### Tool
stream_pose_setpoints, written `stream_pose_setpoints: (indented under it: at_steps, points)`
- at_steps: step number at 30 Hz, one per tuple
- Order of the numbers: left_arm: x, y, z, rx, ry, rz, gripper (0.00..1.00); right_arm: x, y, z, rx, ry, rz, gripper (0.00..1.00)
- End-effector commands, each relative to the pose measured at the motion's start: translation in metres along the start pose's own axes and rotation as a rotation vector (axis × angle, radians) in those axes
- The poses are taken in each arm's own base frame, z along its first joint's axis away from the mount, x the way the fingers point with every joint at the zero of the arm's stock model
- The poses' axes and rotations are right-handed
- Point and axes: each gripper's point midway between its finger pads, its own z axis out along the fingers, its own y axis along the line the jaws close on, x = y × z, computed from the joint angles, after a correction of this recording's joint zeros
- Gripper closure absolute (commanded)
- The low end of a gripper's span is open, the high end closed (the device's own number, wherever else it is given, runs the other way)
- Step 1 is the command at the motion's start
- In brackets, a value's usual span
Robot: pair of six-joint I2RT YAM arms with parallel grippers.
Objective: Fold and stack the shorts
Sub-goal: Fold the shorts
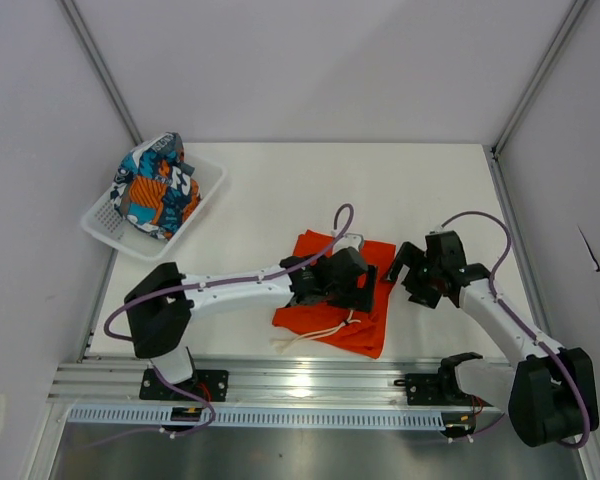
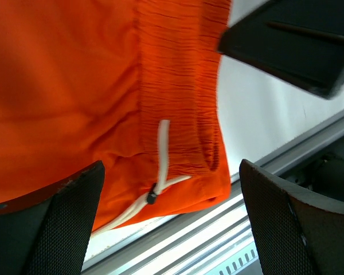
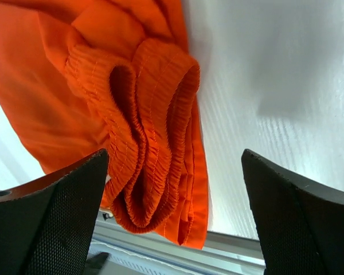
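The plain orange shorts (image 1: 325, 305) lie folded on the white table, a little front of centre, with the white drawstring (image 1: 310, 335) trailing off their near edge. My left gripper (image 1: 358, 285) hovers over them, open. In the left wrist view the orange shorts (image 2: 103, 86) and drawstring (image 2: 162, 154) show, and nothing lies between the fingers (image 2: 63, 229). My right gripper (image 1: 405, 273) stands open just off the shorts' right edge. Its wrist view shows the bunched elastic waistband (image 3: 149, 132), free of the fingertips (image 3: 298, 223). The patterned shorts (image 1: 158, 190) sit crumpled in the basket.
The white mesh basket (image 1: 100, 225) stands at the back left corner of the table. An aluminium rail (image 1: 310, 380) runs along the near edge just in front of the orange shorts. Metal frame posts and white walls close in the sides.
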Motion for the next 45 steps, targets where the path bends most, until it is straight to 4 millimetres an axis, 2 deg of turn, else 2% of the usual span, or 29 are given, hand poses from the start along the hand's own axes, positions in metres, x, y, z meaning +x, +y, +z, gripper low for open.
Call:
stream_pose_setpoints:
  at_steps: [1,8,15,19,22,34,37,41,44,45]
  points:
    - [-0.021,-0.03,-0.002,0.058,-0.089,0.05,0.01,-0.016,0.017,-0.01,0.0,-0.072,-0.023,0.01]
    - [-0.007,-0.033,0.017,0.056,-0.088,0.111,0.01,-0.016,0.033,-0.002,0.041,-0.06,-0.071,0.01]
    - [0.005,-0.016,0.033,-0.027,-0.085,0.135,0.01,-0.016,0.046,0.018,0.1,-0.013,-0.126,0.01]
    - [0.012,-0.012,0.04,-0.037,-0.086,0.16,0.01,-0.011,0.036,0.032,0.202,0.016,-0.138,0.01]
    - [0.016,-0.014,0.043,-0.047,-0.099,0.209,0.03,-0.008,0.038,0.037,0.205,0.024,-0.146,0.01]
    - [0.035,-0.022,0.057,-0.055,-0.107,0.349,0.15,-0.007,0.035,0.06,0.26,0.062,-0.185,0.01]
    - [0.038,-0.027,0.057,-0.046,-0.114,0.376,0.26,-0.007,0.037,0.062,0.262,0.063,-0.194,0.01]
    - [0.041,-0.031,0.053,-0.089,-0.141,0.447,0.31,-0.007,0.04,0.063,0.263,0.069,-0.208,0.13]
    - [0.041,-0.042,0.051,-0.121,-0.173,0.497,0.35,-0.01,0.045,0.062,0.259,0.063,-0.217,0.2]
    - [0.042,-0.043,0.051,-0.133,-0.176,0.517,0.36,-0.011,0.046,0.061,0.258,0.061,-0.22,0.25]
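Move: The near end of the shorts' waistband, where the cord comes out, lies about 3 cm back and 4 cm right of the left hand, some 7 below; the cord lock is 4 cm back and 1 left, the folded shorts' middle 2 ahead and 5 left, both roughly 8 below. From the right hand, the waistband's far part is about 3 cm ahead, 5 left and 5 below, the shorts' far right corner some 9 ahead, 4 left and 6 below. Bring the left gripper right, then down about 6 cm and slightly back, tipping its fingers forward, to straddle the waistband by the cord, and start closing. Meanwhile carry the open right gripper left and forward, then sink it over the band's far part, rolling its left side down some 15 degrees, and begin to close there too. ##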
